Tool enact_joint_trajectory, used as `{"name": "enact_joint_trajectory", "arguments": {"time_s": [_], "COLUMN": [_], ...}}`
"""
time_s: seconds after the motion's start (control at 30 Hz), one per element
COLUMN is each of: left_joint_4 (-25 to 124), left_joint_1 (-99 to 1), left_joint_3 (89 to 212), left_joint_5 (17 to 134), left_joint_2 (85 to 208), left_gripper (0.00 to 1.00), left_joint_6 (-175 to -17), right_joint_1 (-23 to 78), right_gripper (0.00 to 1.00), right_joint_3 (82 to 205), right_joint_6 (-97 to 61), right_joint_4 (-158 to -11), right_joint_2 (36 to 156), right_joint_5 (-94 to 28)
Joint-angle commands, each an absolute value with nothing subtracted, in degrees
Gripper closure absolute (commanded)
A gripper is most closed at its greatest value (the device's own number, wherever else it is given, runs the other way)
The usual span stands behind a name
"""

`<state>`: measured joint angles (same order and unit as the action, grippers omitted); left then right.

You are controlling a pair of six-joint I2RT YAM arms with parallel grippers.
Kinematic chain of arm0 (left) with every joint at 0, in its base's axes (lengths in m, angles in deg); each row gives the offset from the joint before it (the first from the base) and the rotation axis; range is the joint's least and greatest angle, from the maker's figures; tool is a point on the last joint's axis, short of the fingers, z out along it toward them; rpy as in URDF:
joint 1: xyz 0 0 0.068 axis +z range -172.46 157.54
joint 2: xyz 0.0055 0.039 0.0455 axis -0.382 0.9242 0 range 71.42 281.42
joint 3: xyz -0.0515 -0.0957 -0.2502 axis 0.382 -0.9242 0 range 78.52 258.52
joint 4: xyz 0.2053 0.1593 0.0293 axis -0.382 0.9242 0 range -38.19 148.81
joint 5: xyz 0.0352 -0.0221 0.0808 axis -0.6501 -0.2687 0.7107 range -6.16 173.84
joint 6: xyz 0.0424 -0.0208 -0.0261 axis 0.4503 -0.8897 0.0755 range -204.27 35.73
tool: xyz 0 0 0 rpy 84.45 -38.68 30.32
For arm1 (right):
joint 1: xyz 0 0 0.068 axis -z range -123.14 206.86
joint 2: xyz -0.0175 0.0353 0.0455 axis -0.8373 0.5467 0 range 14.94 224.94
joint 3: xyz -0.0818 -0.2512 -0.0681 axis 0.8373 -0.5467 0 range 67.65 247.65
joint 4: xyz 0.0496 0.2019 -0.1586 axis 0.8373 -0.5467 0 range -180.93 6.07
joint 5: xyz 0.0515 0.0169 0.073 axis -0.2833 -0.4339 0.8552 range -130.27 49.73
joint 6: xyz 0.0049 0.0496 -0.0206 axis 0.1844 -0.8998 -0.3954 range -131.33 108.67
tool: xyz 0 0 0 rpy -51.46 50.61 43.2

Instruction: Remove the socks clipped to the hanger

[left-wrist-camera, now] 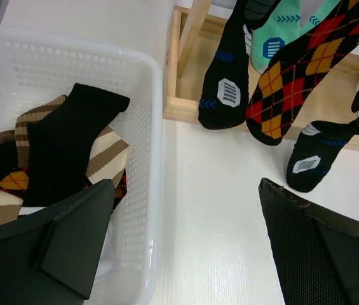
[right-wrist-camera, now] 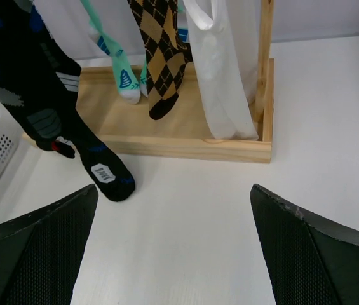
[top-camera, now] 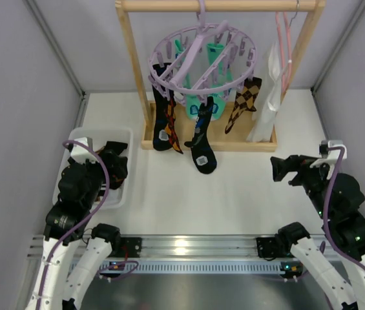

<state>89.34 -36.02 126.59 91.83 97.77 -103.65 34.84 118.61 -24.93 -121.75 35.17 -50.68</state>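
The lavender ring hanger (top-camera: 201,61) hangs from the wooden rack's top bar. Clipped to it are several socks: a black one with an orange-red pattern (top-camera: 167,123), a black-blue one (top-camera: 201,145), a teal one (top-camera: 192,97) and a brown-black diamond one (top-camera: 242,103). My left gripper (top-camera: 114,161) is open and raised at the left, over the basket's right wall (left-wrist-camera: 154,127), with nothing between its fingers (left-wrist-camera: 185,241). My right gripper (top-camera: 279,169) is open above the table, right of the socks, and empty (right-wrist-camera: 173,254). The black-blue sock's toe (right-wrist-camera: 103,171) hangs above the table.
A white basket (top-camera: 128,168) at the left holds several loose socks (left-wrist-camera: 65,152). The wooden rack's base (top-camera: 253,143) runs across the back. A white garment (top-camera: 269,90) on a thin pink wire hanger (top-camera: 284,45) hangs at the rack's right end.
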Motion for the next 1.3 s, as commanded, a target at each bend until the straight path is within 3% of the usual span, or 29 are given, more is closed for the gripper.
{"name": "enact_joint_trajectory", "arguments": {"time_s": [0.0, 0.2, 0.33, 0.4, 0.53, 0.87, 1.27], "left_joint_4": [87.23, 87.23, 87.31, 87.31, 87.23, 87.22, 86.79], "left_joint_1": [-36.17, -36.17, -36.17, -36.17, -36.34, -37.13, -37.84], "left_joint_3": [125.98, 125.89, 125.89, 125.89, 125.8, 125.8, 125.8], "left_joint_5": [91.75, 91.66, 91.49, 91.14, 90.52, 89.55, 87.71], "left_joint_2": [97.79, 97.61, 97.7, 97.79, 97.79, 99.1, 100.6], "left_gripper": [0.02, 0.02, 0.02, 0.02, 0.02, 0.02, 0.02], "left_joint_6": [-103.78, -103.78, -103.87, -103.79, -103.78, -103.61, -102.99], "right_joint_1": [34.09, 34.09, 34.09, 34.09, 34.01, 31.81, 28.65], "right_gripper": [0.01, 0.0, 0.01, 0.01, 0.01, 0.01, 0.01], "right_joint_3": [117.66, 113.8, 107.67, 105.19, 102.99, 104.83, 117.04], "right_joint_6": [-26.44, -27.5, -25.49, -25.3, -27.41, -22.14, -21.61], "right_joint_4": [-117.94, -112.85, -103.03, -93.92, -81.93, -50.29, -38.05], "right_joint_2": [36.2, 36.83, 36.3, 37.87, 49.55, 78.2, 100.27], "right_joint_5": [-50.64, -53.45, -41.89, -29.32, -17.44, -11.71, -5.63]}}
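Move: The black sock on the near side of the hanger hangs about 17 cm ahead of the right hand and 25 cm to its left, its middle some 10 cm lower. The brown argyle sock hangs roughly 7 cm farther out than that sock and 13 cm to its right; the red argyle sock is about 2 cm farther out and 7 cm to its left. From the left hand the black sock lies about 14 cm ahead, 27 cm to the right and 6 cm below. Leftward and forward, after a short start forward and down, the right hand sweeps to the hanging black sock, about 23 cm left and 15 cm forward. It sinks some 10 cm on the way, then comes up about 2 cm while turning counter-clockwise nearly 50 degrees, bringing its wide-open fingers up around the sock's upper part; contact can't be made out. ##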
